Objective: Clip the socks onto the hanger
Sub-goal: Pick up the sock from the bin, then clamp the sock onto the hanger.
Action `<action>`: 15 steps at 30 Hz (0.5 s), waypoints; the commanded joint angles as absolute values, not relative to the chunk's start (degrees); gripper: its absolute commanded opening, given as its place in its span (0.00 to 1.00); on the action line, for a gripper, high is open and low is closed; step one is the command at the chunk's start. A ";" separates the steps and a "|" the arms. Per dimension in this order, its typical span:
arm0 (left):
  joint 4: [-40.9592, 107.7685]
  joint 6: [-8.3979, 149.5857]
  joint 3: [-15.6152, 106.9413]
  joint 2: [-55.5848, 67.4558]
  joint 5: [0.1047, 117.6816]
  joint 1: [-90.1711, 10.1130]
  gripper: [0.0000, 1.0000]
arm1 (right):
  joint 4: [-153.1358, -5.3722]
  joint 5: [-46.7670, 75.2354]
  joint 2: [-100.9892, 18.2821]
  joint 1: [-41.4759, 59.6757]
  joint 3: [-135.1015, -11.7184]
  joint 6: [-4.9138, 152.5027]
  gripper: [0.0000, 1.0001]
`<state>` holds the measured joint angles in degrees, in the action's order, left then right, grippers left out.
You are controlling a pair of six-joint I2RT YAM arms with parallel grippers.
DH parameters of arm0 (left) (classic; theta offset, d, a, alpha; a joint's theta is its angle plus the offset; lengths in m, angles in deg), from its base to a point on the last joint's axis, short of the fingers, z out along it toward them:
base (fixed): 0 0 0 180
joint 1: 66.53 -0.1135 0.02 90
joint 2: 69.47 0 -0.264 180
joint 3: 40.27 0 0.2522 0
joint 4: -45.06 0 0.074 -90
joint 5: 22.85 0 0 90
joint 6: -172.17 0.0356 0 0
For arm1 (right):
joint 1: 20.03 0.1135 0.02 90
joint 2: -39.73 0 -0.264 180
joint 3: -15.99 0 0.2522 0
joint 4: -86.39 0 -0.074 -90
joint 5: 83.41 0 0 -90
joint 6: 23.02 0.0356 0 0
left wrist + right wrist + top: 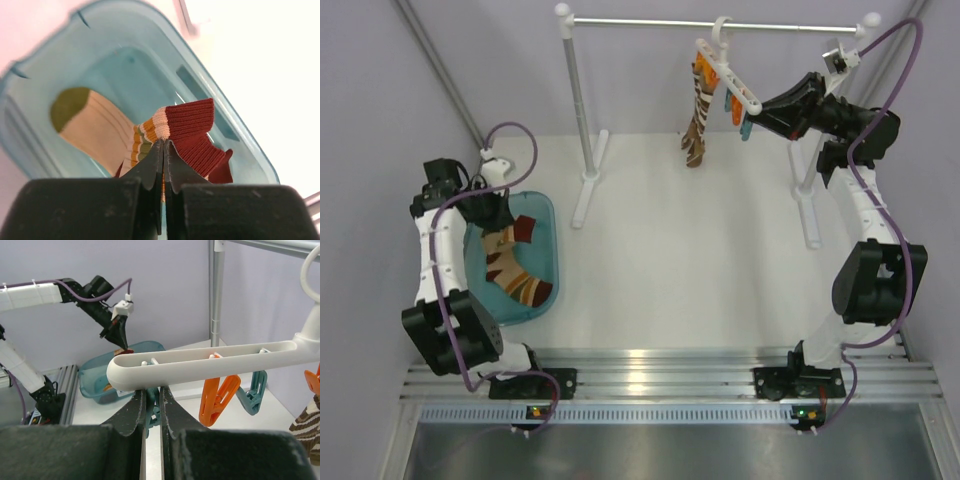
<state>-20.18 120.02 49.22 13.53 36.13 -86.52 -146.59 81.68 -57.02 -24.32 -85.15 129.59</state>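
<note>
My left gripper (164, 144) is shut on the striped band of a tan sock (192, 125), just by its maroon cuff, over the blue bin (235, 135). Seen from above, this gripper (510, 224) sits over the bin (551, 215), where another striped sock (525, 285) lies. The white hanger (728, 75) hangs from the rail, with a brown and white sock (698, 125) clipped at its far end. My right gripper (153, 390) is shut on a teal clip (153, 409) under the hanger's near end (210, 367). An orange clip (217, 397) and another teal clip (252, 395) dangle beside it.
The metal rail (720, 24) rests on two white posts (582, 120) with feet on the table. The right post (808, 175) stands just behind my right arm. The bin is at the left edge, beside the left arm.
</note>
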 commanded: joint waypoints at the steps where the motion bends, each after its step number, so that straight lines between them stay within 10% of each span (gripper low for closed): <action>1: -22.84 114.80 54.68 10.43 32.01 -87.62 0.00 | -148.23 80.16 -54.23 -24.77 -85.31 128.15 0.00; 15: 17.11 65.18 61.57 6.47 10.20 -80.43 0.00 | -148.05 77.79 -54.14 -24.07 -84.79 128.06 0.00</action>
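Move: From the left hand, which already holds the sock over the bin, the teal clip at the hanger's near end lies about 52 cm to the right, 4 cm ahead and 27 cm higher. The hung sock is about 22 cm ahead, 43 cm right and 12 cm above; the bin's middle is some 14 cm below and 2 cm ahead, 2 cm left, the other sock inside it directly below. The right hand has that teal clip between its fingers. Lifting the sock up from the bin, the left hand climbs nearly 19 cm, veering right more and more towards the hanger (about 7 cm) and edging some 3.5 cm forward. The wrist turns about 35 degrees on the way, bringing the downward-pointing fingers up towards level and more to the right; they stay shut on the sock near its end. ##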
